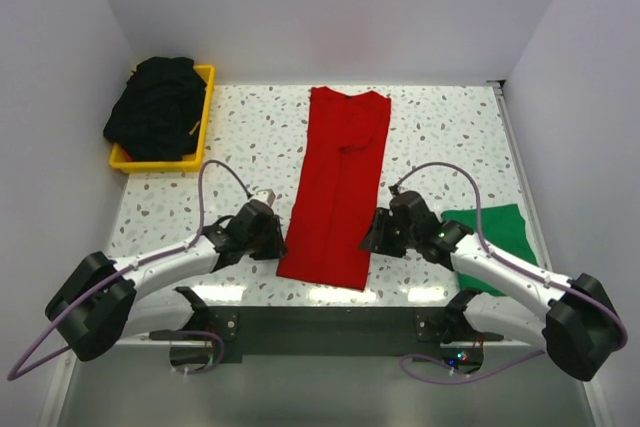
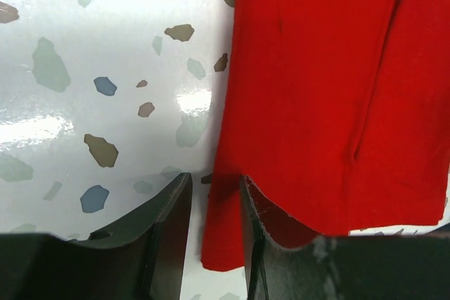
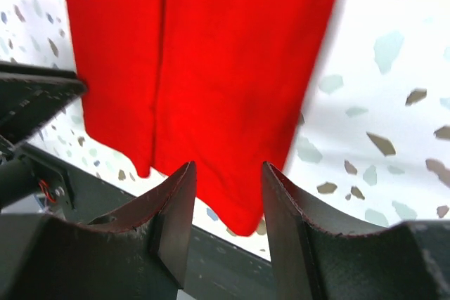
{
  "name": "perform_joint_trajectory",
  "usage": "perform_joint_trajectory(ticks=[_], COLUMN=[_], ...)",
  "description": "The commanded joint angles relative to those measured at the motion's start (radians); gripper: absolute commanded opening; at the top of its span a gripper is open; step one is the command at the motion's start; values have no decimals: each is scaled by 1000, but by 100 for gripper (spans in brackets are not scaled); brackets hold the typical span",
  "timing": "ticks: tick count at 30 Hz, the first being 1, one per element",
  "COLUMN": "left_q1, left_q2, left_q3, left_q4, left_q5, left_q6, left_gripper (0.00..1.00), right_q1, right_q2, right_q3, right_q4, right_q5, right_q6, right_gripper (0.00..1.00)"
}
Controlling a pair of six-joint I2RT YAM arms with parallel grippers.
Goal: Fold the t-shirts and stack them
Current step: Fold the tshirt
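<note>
A bright red t-shirt [image 1: 340, 187] lies folded into a long strip down the middle of the table. My left gripper [image 1: 276, 240] is at its near left corner, open, its fingers either side of the red cloth's edge [image 2: 223, 237]. Open too, my right gripper [image 1: 370, 237] is at the near right corner, with the red corner [image 3: 242, 209] showing in the gap between its fingers. Neither pair of jaws is closed on the cloth. A green t-shirt [image 1: 497, 235] lies flat at the right, partly under the right arm. Black t-shirts [image 1: 155, 107] are piled at the far left.
The black pile sits in a yellow bin [image 1: 205, 119] at the far left corner. White walls close in the speckled table [image 1: 450, 137] on three sides. A dark base plate [image 1: 320, 327] runs along the near edge, just in front of the red shirt's hem.
</note>
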Motion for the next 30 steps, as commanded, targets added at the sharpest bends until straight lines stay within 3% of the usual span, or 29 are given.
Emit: perform_joint_trajectory(ticks=[1,13,18,30], left_q1=[4,-30,-108,-141], left_q2=[-18,-49,-76,-125], left_q3=[-28,-112,-126,-147], left_q4=[40,-46,-118,-170], left_q5=[36,57,10,-1], left_q6=[-4,-82,-142,-183], left_gripper=[38,37,37,33], right_q1=[2,65,80,85], right_q2=[-25,21,41,27], right_q3=[-58,-147,-168,-234], right_q4=[1,67,81,128], right_q5=[-59,-177,-188,-197], right_q6=[62,120,134,185], right_gripper=[45,46,46,46])
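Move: The t-shirt's near-left corner lies about 6 cm back and 1 cm left of the left hand, barely 1 cm lower. Its near-right corner is some 9 cm back, 1 cm left and 6 cm below the right hand; that hand has the near-left corner about 22 cm left and 6 cm back, and the green cloth roughly 29 cm right, level fore and aft. Both open hands draw back towards the t-shirt's near corners, left about 5 cm, right 7 while sinking 5. ##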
